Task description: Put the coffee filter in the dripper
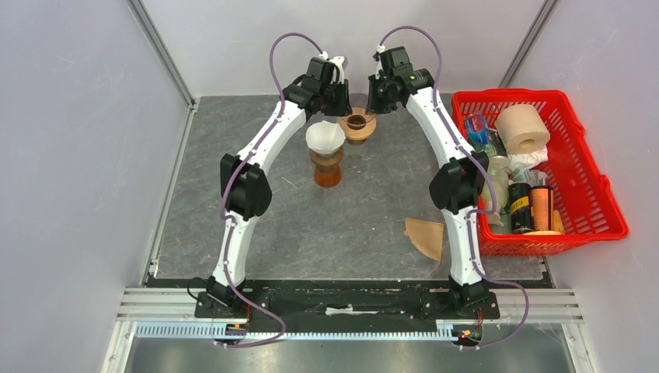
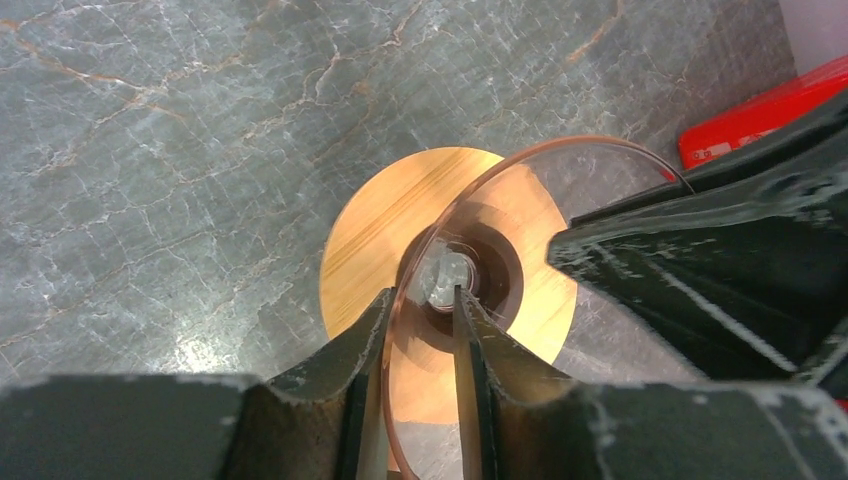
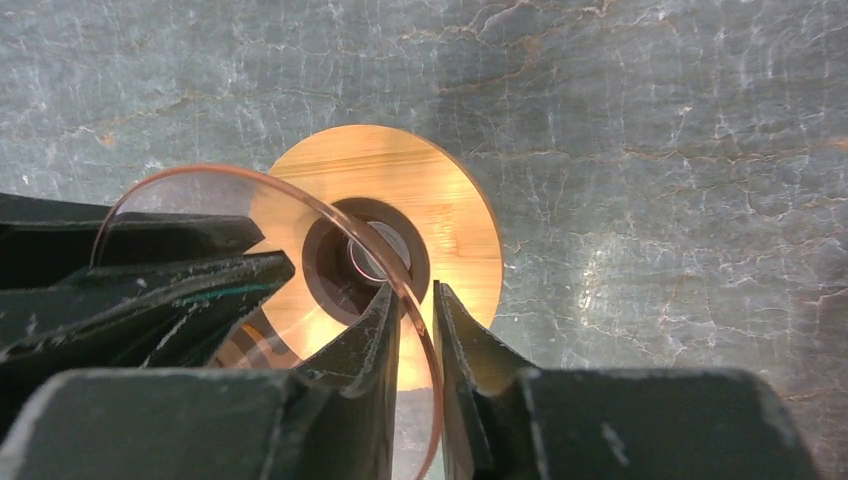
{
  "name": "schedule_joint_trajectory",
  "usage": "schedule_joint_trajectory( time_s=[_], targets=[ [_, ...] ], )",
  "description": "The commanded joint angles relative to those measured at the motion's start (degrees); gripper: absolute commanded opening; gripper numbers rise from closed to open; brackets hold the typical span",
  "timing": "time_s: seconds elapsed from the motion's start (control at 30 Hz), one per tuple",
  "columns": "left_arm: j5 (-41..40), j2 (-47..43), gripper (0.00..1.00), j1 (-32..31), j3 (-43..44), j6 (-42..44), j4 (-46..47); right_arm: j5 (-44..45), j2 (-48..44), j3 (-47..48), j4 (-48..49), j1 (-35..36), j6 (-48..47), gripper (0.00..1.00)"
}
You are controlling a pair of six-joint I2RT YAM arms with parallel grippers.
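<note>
The dripper (image 1: 358, 124) is a clear glass cone on a round wooden collar (image 2: 370, 230), standing at the back of the table. My left gripper (image 1: 339, 97) and right gripper (image 1: 378, 97) hang over it from either side. In the left wrist view the thin glass rim runs between the fingers of the gripper (image 2: 422, 300), against the left finger and clear of the right one. The right wrist view shows the rim passing between the slightly parted fingers of the gripper (image 3: 415, 295), above the collar (image 3: 440, 180). A brown paper coffee filter (image 1: 426, 235) lies flat near the right arm's base.
A white cone (image 1: 325, 137) sits on an amber vessel (image 1: 327, 169) just left of the dripper. A red basket (image 1: 614, 225) at the right holds a paper roll (image 1: 522, 128), bottles and packets. Grey walls close in on both sides.
</note>
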Motion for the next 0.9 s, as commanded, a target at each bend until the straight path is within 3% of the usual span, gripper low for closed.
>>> schedule_joint_trajectory(
  time_s=[0.0, 0.27, 0.4, 0.5, 0.63, 0.87],
  targets=[
    [1.5, 0.8, 0.34, -1.3, 0.9, -1.1, -1.4, -0.1, -0.9, -2.0, 4.8, 0.9, 2.2, 0.28],
    [-0.6, 0.0, 0.52, -1.3, 1.5, -0.6, -1.4, 1.5, -3.6, -4.0, 9.8, 0.9, 4.2, 0.47],
    [-2.6, -0.9, 0.72, -1.4, 2.0, 0.0, -1.4, 3.5, -4.9, -4.3, 11.6, 0.9, 4.8, 0.57],
    [-4.8, -1.5, 0.86, -1.3, 3.3, 0.6, -1.5, 4.8, -6.4, -5.5, 12.9, 0.9, 4.9, 0.71],
    [-5.3, -2.5, 0.87, -1.3, 5.4, 0.8, -1.5, 5.5, -8.3, -6.3, 13.8, 0.9, 4.5, 0.97],
    [-4.1, -5.1, 0.89, -1.2, 5.9, 1.2, -1.3, 5.5, -13.1, -7.3, 16.5, 0.9, 4.3, 0.97]
  ],
)
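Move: The clear dripper cone stands in the wooden collar between the hands: its middle is about 4 cm right, 2 cm back and 3 cm below the left hand, and some 3 cm left, 2 cm back and 3 cm below the right. The collar lies under it, about 8 cm below both hands. The white coffee filter is roughly 10 cm back and 5 cm left of the left hand, and 10 cm back and 11 cm left of the right. Dipping about 1 cm first and edging left and forward, the right hand spreads its partly open fingers wide around the cone's rim, then climbs to end some 5 cm higher and 2 cm farther out, tipping up about 10 degrees. The left hand eases back and right a centimetre, returns while opening wide, and rises about 2 cm, its fingers still straddling the rim. ##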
